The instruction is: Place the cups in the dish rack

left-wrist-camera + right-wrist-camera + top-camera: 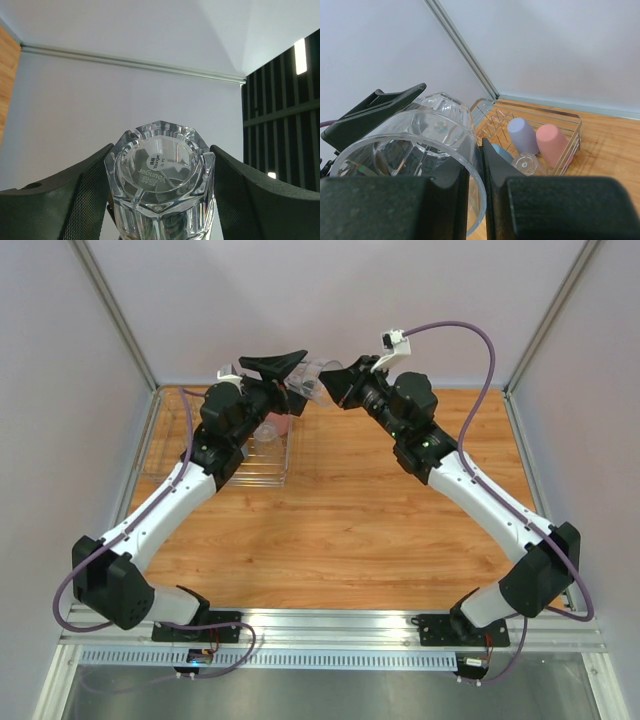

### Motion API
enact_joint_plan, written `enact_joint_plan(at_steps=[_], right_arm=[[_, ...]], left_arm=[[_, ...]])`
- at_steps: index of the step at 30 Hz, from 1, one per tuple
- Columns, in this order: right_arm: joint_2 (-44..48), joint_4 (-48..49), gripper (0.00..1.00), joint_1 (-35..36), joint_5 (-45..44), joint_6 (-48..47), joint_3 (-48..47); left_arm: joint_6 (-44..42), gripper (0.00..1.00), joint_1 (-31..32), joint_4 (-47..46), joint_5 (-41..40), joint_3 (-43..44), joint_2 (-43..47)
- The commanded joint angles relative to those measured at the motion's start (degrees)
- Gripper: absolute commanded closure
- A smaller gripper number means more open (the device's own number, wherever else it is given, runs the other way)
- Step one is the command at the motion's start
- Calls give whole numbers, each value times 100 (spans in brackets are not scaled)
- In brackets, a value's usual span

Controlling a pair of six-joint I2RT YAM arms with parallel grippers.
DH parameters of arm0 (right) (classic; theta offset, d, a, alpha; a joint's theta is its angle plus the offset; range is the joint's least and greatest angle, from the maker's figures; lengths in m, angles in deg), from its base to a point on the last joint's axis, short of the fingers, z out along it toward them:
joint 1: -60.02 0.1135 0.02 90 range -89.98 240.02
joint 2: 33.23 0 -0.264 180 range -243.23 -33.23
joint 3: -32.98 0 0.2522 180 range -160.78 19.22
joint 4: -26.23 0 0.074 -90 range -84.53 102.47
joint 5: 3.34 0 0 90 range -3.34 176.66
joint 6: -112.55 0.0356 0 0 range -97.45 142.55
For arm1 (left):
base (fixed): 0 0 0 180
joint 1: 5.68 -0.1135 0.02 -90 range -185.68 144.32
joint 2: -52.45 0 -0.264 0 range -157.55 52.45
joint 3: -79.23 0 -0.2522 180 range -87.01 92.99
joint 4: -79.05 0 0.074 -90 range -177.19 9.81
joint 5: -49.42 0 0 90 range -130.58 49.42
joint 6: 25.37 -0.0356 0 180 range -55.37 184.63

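Note:
A clear faceted tumbler [315, 378] [160, 185] [420, 140] hangs in the air above the right end of the dish rack [285, 468] [572, 122], held between both arms. My right gripper [336, 382] [477, 150] is shut on its rim, one finger inside and one outside. My left gripper [292, 374] [161, 147] is shut on the tumbler's faceted base end, a mesh pad against each side. In the rack lie a lavender cup [522, 135], a pink cup [551, 144] [283, 426], a blue cup [501, 151] partly hidden by my finger, and a second clear tumbler [529, 163].
The rack sits at the table's back left corner, near the white walls and a metal corner post [465, 50]. Wooden tabletop [370, 530] stretches to the right and front of the rack.

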Motion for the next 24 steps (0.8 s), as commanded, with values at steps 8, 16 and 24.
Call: enact_joint_plan(at_steps=[8, 16, 24], right_arm=[[116, -1076, 64, 42, -309, -422, -530], [914, -3310, 23, -353, -309, -554, -1093], [1803, -4788, 13, -819, -1618, -730, -382]], left_arm=[[-454, 66, -19, -316, -564, 107, 166], [-1762, 69, -703, -421, -696, -183, 429], [-6354, 68, -1065, -25, -1291, -1385, 1562]])
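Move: Both hands hold one clear cup high over the table: the left round its base, the right by its rim, the cup's middle about 3 cm right of the left hand and 3 cm left of the right. From the left hand, the dish rack's middle is about 22 cm left, 9 ahead and 32 below. Inside it, the other clear cup is 10 cm left and 5 ahead, the pink cup 7 left and 12 ahead. From the right hand, the rack is some 27 cm left and 9 ahead. To the right, the right hand opens off the clear cup's rim and pulls away, ending some 14 cm right and 5 back with its fingers wide. The left hand, keeping its grip on the cup's base, swings about 11 cm left towards the rack, slowly at first, sinking about 5 cm late on while rolling its left side up and turning counter-clockwise. ##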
